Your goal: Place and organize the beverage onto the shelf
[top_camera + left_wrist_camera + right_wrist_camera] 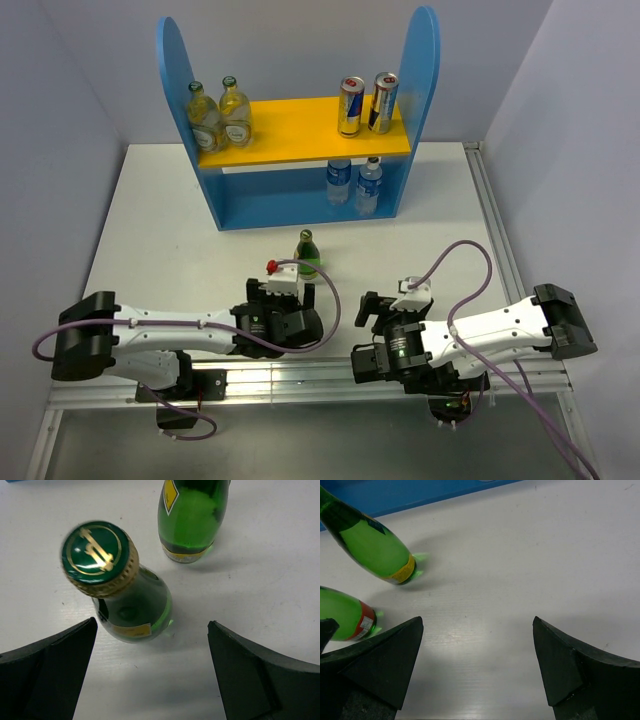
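The blue shelf (419, 80) stands at the back of the table, with a yellow-orange upper board (300, 125). In front of it a green glass bottle (307, 250) stands upright; its lower part appears in the left wrist view (192, 515) and it leans in the right wrist view (372, 547). A second green bottle with a green and gold cap (117, 587) stands closer, just ahead of my open left gripper (152, 622), nearer its left finger and not touched. My right gripper (477, 619) is open over bare table, and this bottle's base (345, 615) lies to its left.
Two pale yellow bottles (220, 115) stand at the left of the upper board and two cans (366, 103) at its right. Two water bottles (355, 182) stand on the blue base at the right. Grey walls enclose the table. Both arms (490, 330) lie along the near edge.
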You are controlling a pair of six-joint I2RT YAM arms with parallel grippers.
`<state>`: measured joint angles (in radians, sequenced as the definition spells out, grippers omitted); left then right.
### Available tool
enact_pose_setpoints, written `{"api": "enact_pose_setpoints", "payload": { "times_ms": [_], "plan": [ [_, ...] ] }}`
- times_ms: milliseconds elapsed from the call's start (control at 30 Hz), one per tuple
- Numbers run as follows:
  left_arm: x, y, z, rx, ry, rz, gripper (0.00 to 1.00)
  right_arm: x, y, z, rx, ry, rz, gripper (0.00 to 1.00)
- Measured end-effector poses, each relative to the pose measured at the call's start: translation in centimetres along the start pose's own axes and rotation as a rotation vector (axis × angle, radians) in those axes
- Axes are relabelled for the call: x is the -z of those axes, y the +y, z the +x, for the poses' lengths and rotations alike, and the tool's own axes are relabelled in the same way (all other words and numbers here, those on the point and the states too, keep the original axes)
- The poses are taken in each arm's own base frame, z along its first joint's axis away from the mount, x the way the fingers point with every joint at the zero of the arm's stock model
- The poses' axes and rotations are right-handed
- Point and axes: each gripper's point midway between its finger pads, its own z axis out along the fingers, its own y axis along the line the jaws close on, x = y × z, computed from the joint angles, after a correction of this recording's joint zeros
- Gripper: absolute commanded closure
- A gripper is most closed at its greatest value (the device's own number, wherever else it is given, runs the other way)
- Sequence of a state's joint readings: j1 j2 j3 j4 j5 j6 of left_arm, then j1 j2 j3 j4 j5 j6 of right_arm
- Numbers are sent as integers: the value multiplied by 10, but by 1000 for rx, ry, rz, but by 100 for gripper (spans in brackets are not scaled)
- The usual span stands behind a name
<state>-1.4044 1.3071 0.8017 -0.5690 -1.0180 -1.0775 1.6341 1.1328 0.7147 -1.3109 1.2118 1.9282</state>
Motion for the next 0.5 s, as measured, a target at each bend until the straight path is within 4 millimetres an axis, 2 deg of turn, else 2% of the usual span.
{"api": "enact_pose_setpoints", "payload": {
  "times_ms": [167,400,500],
  "plan": [
    [-15,-1,20,-15,-1,-32,1,1,-4,1,-1,4,-4,3],
    [-50,11,49,-9,-8,-123,1,4,-4,4,9,17,-16,3],
    [-60,12,46,15,-56,-151,1,5,-3,6,13,23,-24,3]
  ]
}}
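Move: Standing upright just ahead of the open left fingers, the nearer green bottle has its middle about 3 cm ahead, 1 cm to the left and 4 cm below that hand. The farther green bottle stands roughly 9 cm beyond the nearer one and 6 cm to its right. From the right hand, the nearer bottle lies about 6 cm ahead, 27 cm to the left and some 5 cm lower. Sinking about 7 cm beside the nearer green bottle, the left hand first drops nearly straight down, then also eases about 3 cm forward to bring its wide-open fingers around the bottle's body, levelling off at the end. The wrist turns some 10 degrees counter-clockwise; the fingers don't close yet. ##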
